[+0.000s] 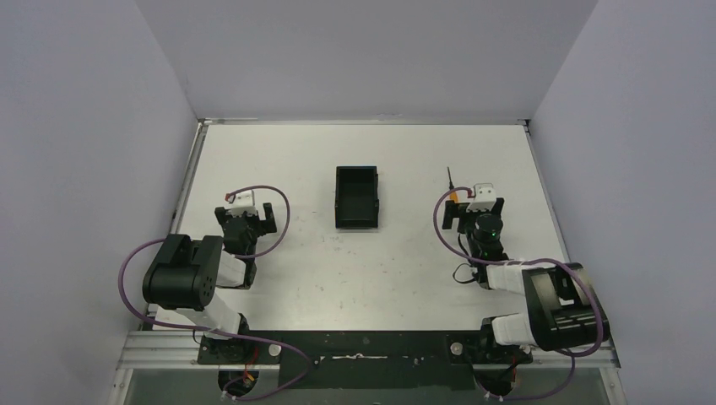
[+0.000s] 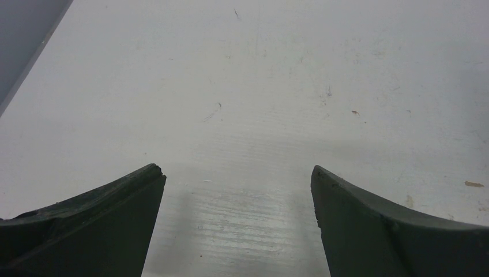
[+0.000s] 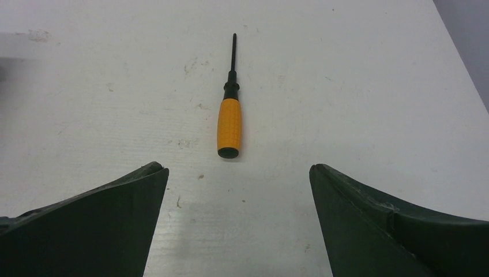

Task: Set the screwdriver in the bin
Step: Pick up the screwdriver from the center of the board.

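The screwdriver (image 3: pixel 229 124), with an orange handle and thin dark shaft, lies flat on the white table just ahead of my right gripper (image 3: pixel 237 168), shaft pointing away. That gripper is open and empty, its fingers either side of the handle's line but short of it. From above, the screwdriver (image 1: pixel 453 189) shows mostly as its dark shaft, partly hidden by the right gripper (image 1: pixel 479 205). The black bin (image 1: pixel 357 197) stands open-topped at the table's middle, left of the screwdriver. My left gripper (image 1: pixel 246 215) is open over bare table, also seen in its own view (image 2: pixel 237 168).
Grey walls enclose the table (image 1: pixel 405 278) on three sides. The table's right edge (image 3: pixel 461 52) runs well to the right of the screwdriver. Purple cables loop beside both arms.
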Action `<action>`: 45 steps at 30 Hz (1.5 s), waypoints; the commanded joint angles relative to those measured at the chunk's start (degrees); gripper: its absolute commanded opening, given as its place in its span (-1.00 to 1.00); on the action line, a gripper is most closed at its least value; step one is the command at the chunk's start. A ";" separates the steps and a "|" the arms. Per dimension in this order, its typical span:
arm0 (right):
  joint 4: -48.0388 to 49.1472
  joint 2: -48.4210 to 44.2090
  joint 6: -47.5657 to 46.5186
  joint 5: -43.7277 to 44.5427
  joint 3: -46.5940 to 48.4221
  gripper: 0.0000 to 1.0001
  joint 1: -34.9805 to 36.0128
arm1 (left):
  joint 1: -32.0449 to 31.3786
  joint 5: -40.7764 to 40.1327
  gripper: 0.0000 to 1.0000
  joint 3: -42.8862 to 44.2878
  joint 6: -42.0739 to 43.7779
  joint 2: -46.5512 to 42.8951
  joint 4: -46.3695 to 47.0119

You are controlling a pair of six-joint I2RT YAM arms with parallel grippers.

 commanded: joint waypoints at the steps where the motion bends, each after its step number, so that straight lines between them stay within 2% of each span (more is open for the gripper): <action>1: -4.36 -4.77 -0.19 0.97 3.77 1.00 -0.49 | -0.05 0.65 0.94 1.40 0.40 -0.09 3.02; 4: -6.19 -7.92 -0.18 1.01 4.05 1.00 -0.50 | -0.10 0.65 0.94 1.36 0.38 -0.08 3.04; 7: -12.26 -11.02 0.05 1.57 6.35 1.00 -0.51 | -0.10 0.65 0.94 1.40 0.41 -0.09 3.07; 17: -31.30 -17.92 2.09 0.54 19.40 1.00 -0.45 | -0.10 0.65 0.94 1.36 0.41 -0.07 3.07; 25: -48.35 -15.88 3.19 -4.89 35.01 1.00 -0.40 | -0.07 0.65 0.94 1.36 0.36 -0.09 3.10; 36: -60.36 -13.85 3.39 -4.40 50.87 1.00 -0.45 | -0.10 0.65 0.94 1.36 0.34 -0.07 3.07; 45: -65.27 -12.42 4.40 -0.37 59.46 1.00 -0.44 | -0.10 0.65 0.94 1.36 0.35 -0.02 3.06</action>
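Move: The screwdriver lies on the board with its shaft pointing away from the bases. Its middle is about 13 cm ahead of the right hand, some 3 cm to its left and 7 cm below it. The bin stands about 36 cm to the right hand's left and 9 cm ahead, its middle some 5 cm lower than the hand. From the left hand, the screwdriver is roughly 70 cm to the right, 12 cm ahead and 5 cm down. The screwdriver is left untouched on the board while the right hand climbs away from it, nearly straight up by about 27 cm and only slightly forward, getting up speed early and easing off towards the end. The empty fingers stay wide open and still point mainly forward, the wrist tipping up by just some 5 degrees. ##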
